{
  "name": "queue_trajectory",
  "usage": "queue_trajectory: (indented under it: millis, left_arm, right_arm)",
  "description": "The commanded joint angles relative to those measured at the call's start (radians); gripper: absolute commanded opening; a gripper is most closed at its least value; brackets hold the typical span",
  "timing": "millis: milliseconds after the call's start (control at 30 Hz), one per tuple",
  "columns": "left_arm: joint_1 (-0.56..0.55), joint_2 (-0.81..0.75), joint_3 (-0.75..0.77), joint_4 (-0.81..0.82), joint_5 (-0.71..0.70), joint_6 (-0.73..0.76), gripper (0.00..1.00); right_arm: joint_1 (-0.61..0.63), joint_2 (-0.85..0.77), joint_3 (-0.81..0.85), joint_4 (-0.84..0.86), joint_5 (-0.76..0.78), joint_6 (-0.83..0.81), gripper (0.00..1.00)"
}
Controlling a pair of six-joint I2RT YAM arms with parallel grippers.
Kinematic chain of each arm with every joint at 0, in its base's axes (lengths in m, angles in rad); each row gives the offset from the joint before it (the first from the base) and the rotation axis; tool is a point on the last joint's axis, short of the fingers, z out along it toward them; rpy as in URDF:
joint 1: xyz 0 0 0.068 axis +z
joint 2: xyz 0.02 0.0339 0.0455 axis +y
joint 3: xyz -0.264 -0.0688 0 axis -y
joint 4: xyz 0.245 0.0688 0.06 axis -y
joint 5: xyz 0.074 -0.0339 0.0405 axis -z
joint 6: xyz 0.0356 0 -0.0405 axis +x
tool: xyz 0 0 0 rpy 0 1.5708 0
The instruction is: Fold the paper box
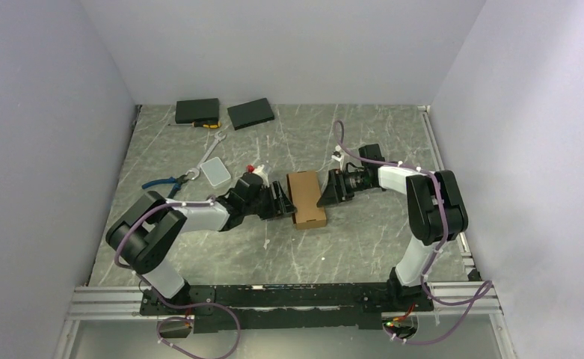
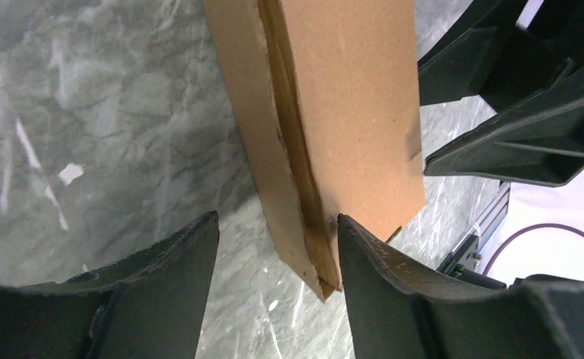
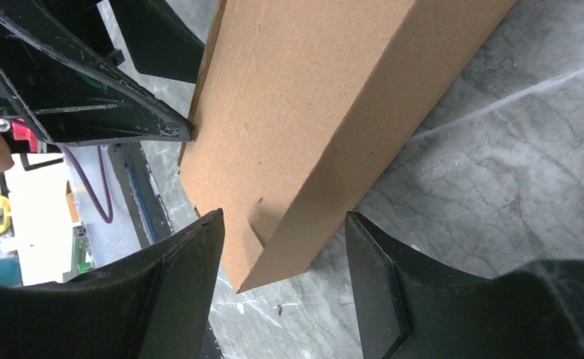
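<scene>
The paper box (image 1: 307, 198) is a small brown cardboard carton, not fully closed and lying on the marble table between the two grippers. My left gripper (image 1: 280, 202) is at its left side and my right gripper (image 1: 326, 191) at its right. In the left wrist view the box (image 2: 348, 112) has its near corner between the open jaws of the left gripper (image 2: 277, 247). One finger (image 2: 378, 284) touches the box's edge and the other stands apart. In the right wrist view the box (image 3: 311, 112) pokes between the open jaws of the right gripper (image 3: 283, 239), close to one finger (image 3: 184, 284).
Two black slabs (image 1: 197, 111) (image 1: 250, 113) lie at the back left. A wrench (image 1: 212, 149), a white lid (image 1: 215, 173) and blue-handled pliers (image 1: 165, 183) lie left of the box. Grey walls close in the table.
</scene>
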Motion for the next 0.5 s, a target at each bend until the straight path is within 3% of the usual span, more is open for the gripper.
queue_trajectory:
  millis: [0,133,300,367,467]
  left_arm:
    - [-0.014,0.038,0.065,0.081,0.003,-0.032,0.62]
    - [-0.027,0.080,0.088,0.107,0.022,-0.047,0.49]
    - [-0.031,0.123,0.087,0.160,0.055,-0.077,0.13]
    - [-0.030,0.129,0.082,0.176,0.060,-0.085,0.09]
    - [-0.031,0.113,0.076,0.175,0.055,-0.079,0.09]
  right_arm:
    - [0.007,0.018,0.030,0.036,-0.039,0.010,0.62]
    - [0.017,0.032,0.034,0.035,-0.037,0.013,0.55]
    - [0.025,0.039,0.040,0.028,-0.047,0.012,0.39]
    - [0.029,0.038,0.040,0.030,-0.049,0.012,0.37]
    - [0.029,0.035,0.052,0.007,-0.045,-0.003,0.40]
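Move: Just off the near left corner of the paper box, the left hand has the box's middle about 5 cm ahead, 5 cm to its right and 2 cm below. A white scrap lies about 8 cm back and 6 cm to its left; a white tray stands some 11 cm ahead and 19 cm to its left. From the right hand, at the box's right edge, the box's middle is about 3 cm ahead, 4 cm to the left and 2 cm lower. Closing nearly shut, the left hand moves about 3 cm right and a little forward to the box's left edge, pinching the open seam between lid and side wall. The right hand sinks about 1 cm at the opposite edge and partly closes, one finger coming onto the lid and the other against the right wall. ##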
